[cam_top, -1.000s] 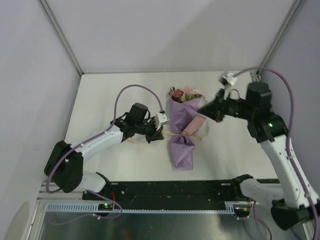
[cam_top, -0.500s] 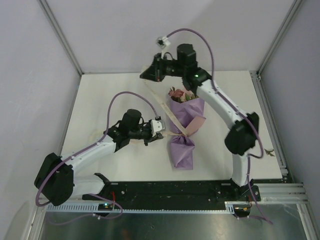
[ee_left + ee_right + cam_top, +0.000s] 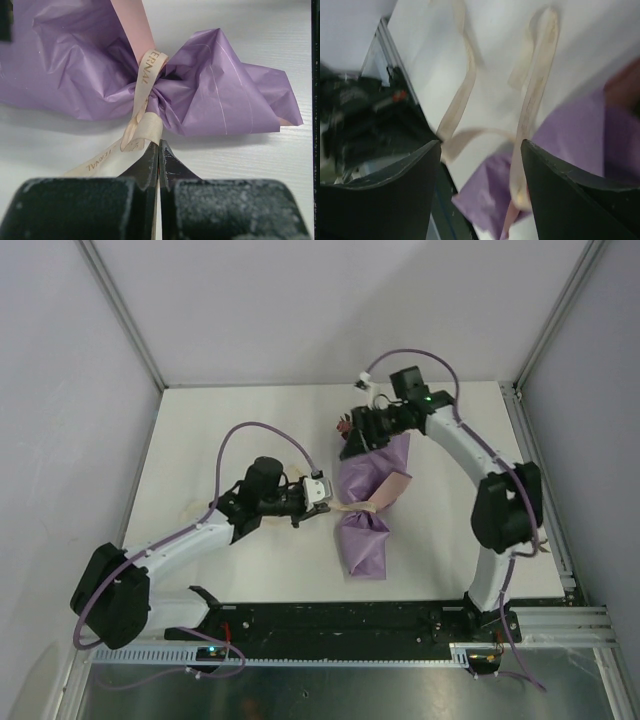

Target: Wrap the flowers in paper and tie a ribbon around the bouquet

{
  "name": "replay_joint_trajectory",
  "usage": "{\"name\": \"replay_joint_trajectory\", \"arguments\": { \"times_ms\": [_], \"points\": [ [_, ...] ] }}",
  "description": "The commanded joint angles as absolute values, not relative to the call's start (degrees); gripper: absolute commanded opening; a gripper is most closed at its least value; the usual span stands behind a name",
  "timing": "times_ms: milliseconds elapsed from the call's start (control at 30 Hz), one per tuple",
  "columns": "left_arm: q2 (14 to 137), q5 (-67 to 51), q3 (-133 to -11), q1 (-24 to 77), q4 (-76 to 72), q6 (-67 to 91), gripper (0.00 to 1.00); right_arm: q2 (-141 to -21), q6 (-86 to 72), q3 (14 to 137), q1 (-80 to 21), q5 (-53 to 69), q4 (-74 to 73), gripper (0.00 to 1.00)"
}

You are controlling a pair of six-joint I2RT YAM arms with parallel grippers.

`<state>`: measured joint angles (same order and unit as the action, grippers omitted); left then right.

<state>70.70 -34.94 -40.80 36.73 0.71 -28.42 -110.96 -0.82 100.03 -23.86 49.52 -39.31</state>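
Observation:
The bouquet [image 3: 365, 538] lies on the white table, a lilac paper [image 3: 225, 85] cone with a pinched waist and a pink flap [image 3: 398, 483]. The cream ribbon [image 3: 148, 70] loops round that waist. My left gripper [image 3: 159, 146] sits just left of the waist, shut on a ribbon tail [image 3: 345, 506]. My right gripper [image 3: 350, 443] hovers over the flowers [image 3: 345, 426] and hides most of them. Its jaws [image 3: 480, 145] stand open with nothing between them. Below it, loose ribbon strands [image 3: 536, 95] lie on the table beside the paper [image 3: 570, 130].
Grey walls and aluminium posts [image 3: 125, 315] close in the table [image 3: 220, 420] on three sides. A black rail [image 3: 340, 620] with the arm bases runs along the near edge. The right arm [image 3: 480, 455] arches over the table's right part.
My right gripper swung from the right to high at the back with a ribbon end, then came down over the flower heads and opened, and the ribbon dropped. The left gripper stayed shut.

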Motion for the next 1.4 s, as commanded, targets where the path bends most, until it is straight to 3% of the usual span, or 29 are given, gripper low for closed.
{"name": "replay_joint_trajectory", "arguments": {
  "times_ms": [0,133,400,600,767,867,933,967,1067,1133,1367],
  "points": [
    [72.30,-36.27,-41.07,36.88,-3.50,-27.67,0.00,-100.43,10.80,91.24,-25.24,55.87,-49.12,0.71],
    [73.64,-36.42,-41.73,36.71,-3.75,-27.81,0.00,-99.01,10.70,84.61,-28.51,54.35,-46.44,0.71],
    [74.47,-36.51,-42.11,36.69,-3.87,-27.69,0.00,-102.86,7.71,83.11,-31.78,52.25,-39.92,0.71],
    [74.34,-36.41,-42.06,36.74,-3.87,-27.54,0.00,-104.74,6.17,82.16,-32.52,51.15,-36.89,0.63],
    [74.58,-36.43,-42.27,36.73,-4.01,-27.32,0.00,-106.03,4.22,81.92,-32.37,51.84,-34.28,0.50],
    [74.76,-36.13,-42.49,36.68,-3.99,-27.08,0.00,-106.15,4.49,81.85,-32.40,52.92,-34.33,0.27],
    [74.72,-34.74,-42.70,36.68,-3.86,-26.94,0.06,-105.82,5.56,81.79,-32.27,53.26,-35.04,0.10],
    [74.63,-33.37,-42.97,36.49,-2.32,-26.83,0.15,-105.64,6.12,81.72,-32.13,53.13,-35.40,0.05],
    [74.41,-31.11,-46.33,31.88,6.36,-26.67,0.41,-105.09,7.77,81.47,-31.45,52.21,-37.15,0.01],
    [75.40,-29.82,-48.87,26.65,11.98,-25.78,0.52,-105.02,8.65,81.34,-31.15,51.33,-38.27,0.00],
    [85.94,-20.99,-58.07,17.17,20.72,-8.62,0.61,-105.18,8.58,80.23,-30.85,50.32,-38.36,0.00]
  ]
}}
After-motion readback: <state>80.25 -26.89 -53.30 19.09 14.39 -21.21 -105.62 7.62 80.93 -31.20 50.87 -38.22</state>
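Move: At the left fingertips, still pinched, is the ribbon loop that the right hand goes for: from the right hand about 10 cm back, 2 cm left and 6 cm below. The bouquet's tied waist lies roughly level with and 8 cm right of the left hand, some 4 cm lower. The flower heads are about 6 cm ahead of the right hand, 7 cm to its right and 10 cm down. A loose ribbon tail lies some 7 cm ahead and 5 cm left of the left hand, on the table. Swinging back about 10 cm and then sinking some 6 cm with open fingers, the right hand comes to the ribbon at the left fingertips, turning about 13 degrees counter-clockwise, and pinches the ribbon shut. The left hand, holding almost still until then, opens, lets go and darts roughly 10 cm forward and as far left, over towards the loose tail, swinging counter-clockwise. ##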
